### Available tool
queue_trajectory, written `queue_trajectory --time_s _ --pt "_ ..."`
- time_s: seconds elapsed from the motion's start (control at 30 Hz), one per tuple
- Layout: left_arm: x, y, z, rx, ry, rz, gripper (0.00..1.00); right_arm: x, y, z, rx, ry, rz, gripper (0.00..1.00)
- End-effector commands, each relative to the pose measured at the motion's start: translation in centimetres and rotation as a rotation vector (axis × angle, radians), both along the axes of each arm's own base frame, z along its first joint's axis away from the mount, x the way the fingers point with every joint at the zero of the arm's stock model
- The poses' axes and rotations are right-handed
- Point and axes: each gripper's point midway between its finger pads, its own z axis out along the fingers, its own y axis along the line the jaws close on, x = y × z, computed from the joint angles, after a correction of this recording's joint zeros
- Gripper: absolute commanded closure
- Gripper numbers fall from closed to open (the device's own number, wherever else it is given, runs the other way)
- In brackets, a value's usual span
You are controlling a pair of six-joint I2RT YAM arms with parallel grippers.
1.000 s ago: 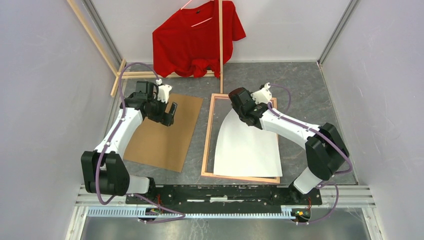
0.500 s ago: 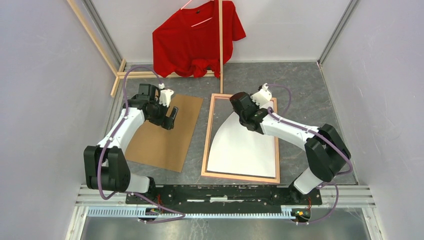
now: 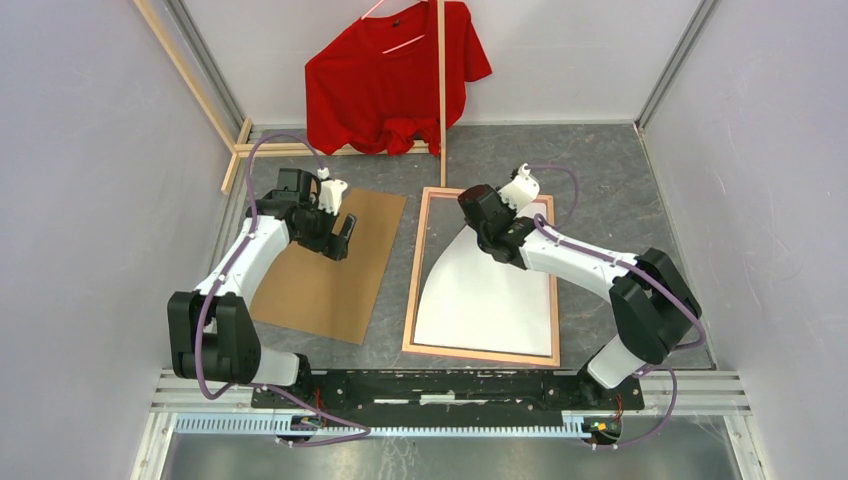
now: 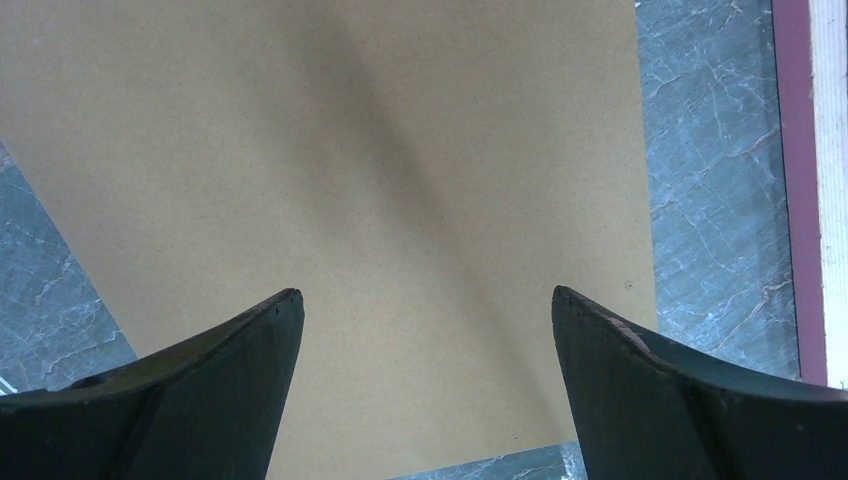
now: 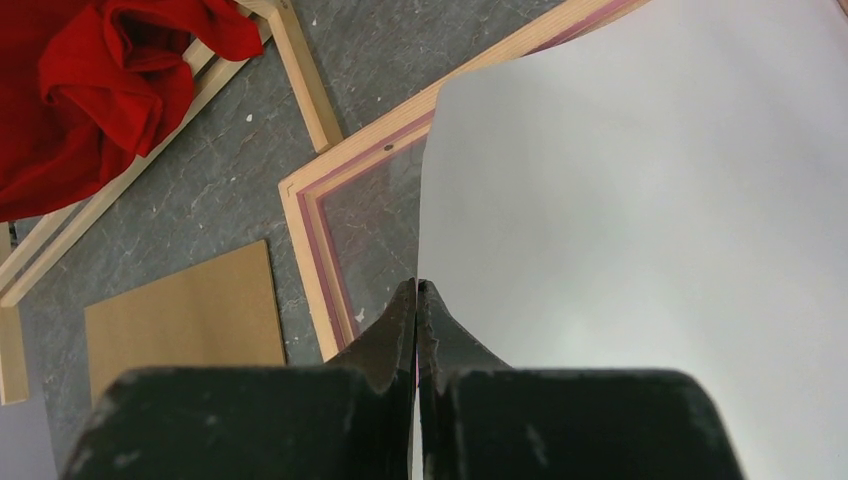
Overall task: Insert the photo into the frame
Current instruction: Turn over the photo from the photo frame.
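Note:
The photo [image 3: 485, 295] shows its plain white back and lies inside the frame [image 3: 415, 270], near end flat, far end curling upward. My right gripper [image 3: 482, 232] is shut on the photo's lifted far left edge; in the right wrist view its jaws [image 5: 417, 284] pinch the white sheet [image 5: 650, 230] above the frame's pale wood and pink far left corner [image 5: 305, 235]. My left gripper [image 3: 340, 235] hovers open over the brown backing board [image 3: 325, 265]. Nothing is between its fingers [image 4: 428, 292], and the board [image 4: 400, 150] fills the view below them.
A red shirt [image 3: 390, 75] hangs on a wooden-stick rack [image 3: 441, 80] at the back, its base sticks [image 5: 300, 75] lying on the grey floor just beyond the frame. Pale walls close in on both sides. The frame's edge [image 4: 815, 180] lies right of the board.
The photo's near end has slid left and settled squarely inside the frame. My right gripper turned slightly but stayed in place, still holding it. The left gripper shifted a little.

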Motion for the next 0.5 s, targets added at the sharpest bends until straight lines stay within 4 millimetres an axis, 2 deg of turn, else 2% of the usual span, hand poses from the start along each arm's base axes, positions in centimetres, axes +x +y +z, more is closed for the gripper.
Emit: queue_trajectory --time_s 0.0,0.13,0.33,0.47 --pt "0.5 0.1 0.2 0.016 -0.038 -0.038 0.00 0.4 0.9 2.1 0.014 -0.045 0.030 1.00" --pt "0.6 0.3 0.2 0.022 -0.040 -0.034 0.00 0.5 2.5 1.9 0.030 -0.032 0.082 1.00" --pt "0.8 0.3 0.3 0.025 -0.042 -0.032 0.00 0.6 3.1 1.4 0.022 -0.012 0.082 0.98" --pt "0.8 0.4 0.2 0.028 -0.039 -0.031 0.00 1.3 3.9 1.6 0.008 -0.013 0.103 0.64"
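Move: The right gripper, shut on the upper part of the photo's left edge, has the frame's far left corner about 10 cm to its left, 5 cm ahead and 12 cm below. The frame's middle lies 12 cm back and 2 cm to its right; the brown board's middle some 29 cm to its left and 10 cm back. From the left gripper that corner is about 16 cm to the right, 13 cm ahead and 10 cm below. Carry the photo's left edge over with the right gripper, about 2.5 cm to the left and level above the frame, towards its far left corner, turning the wrist some 5 degrees counter-clockwise. Right at the end, part the fingers by about a quarter of their opening to let go of the edge. ##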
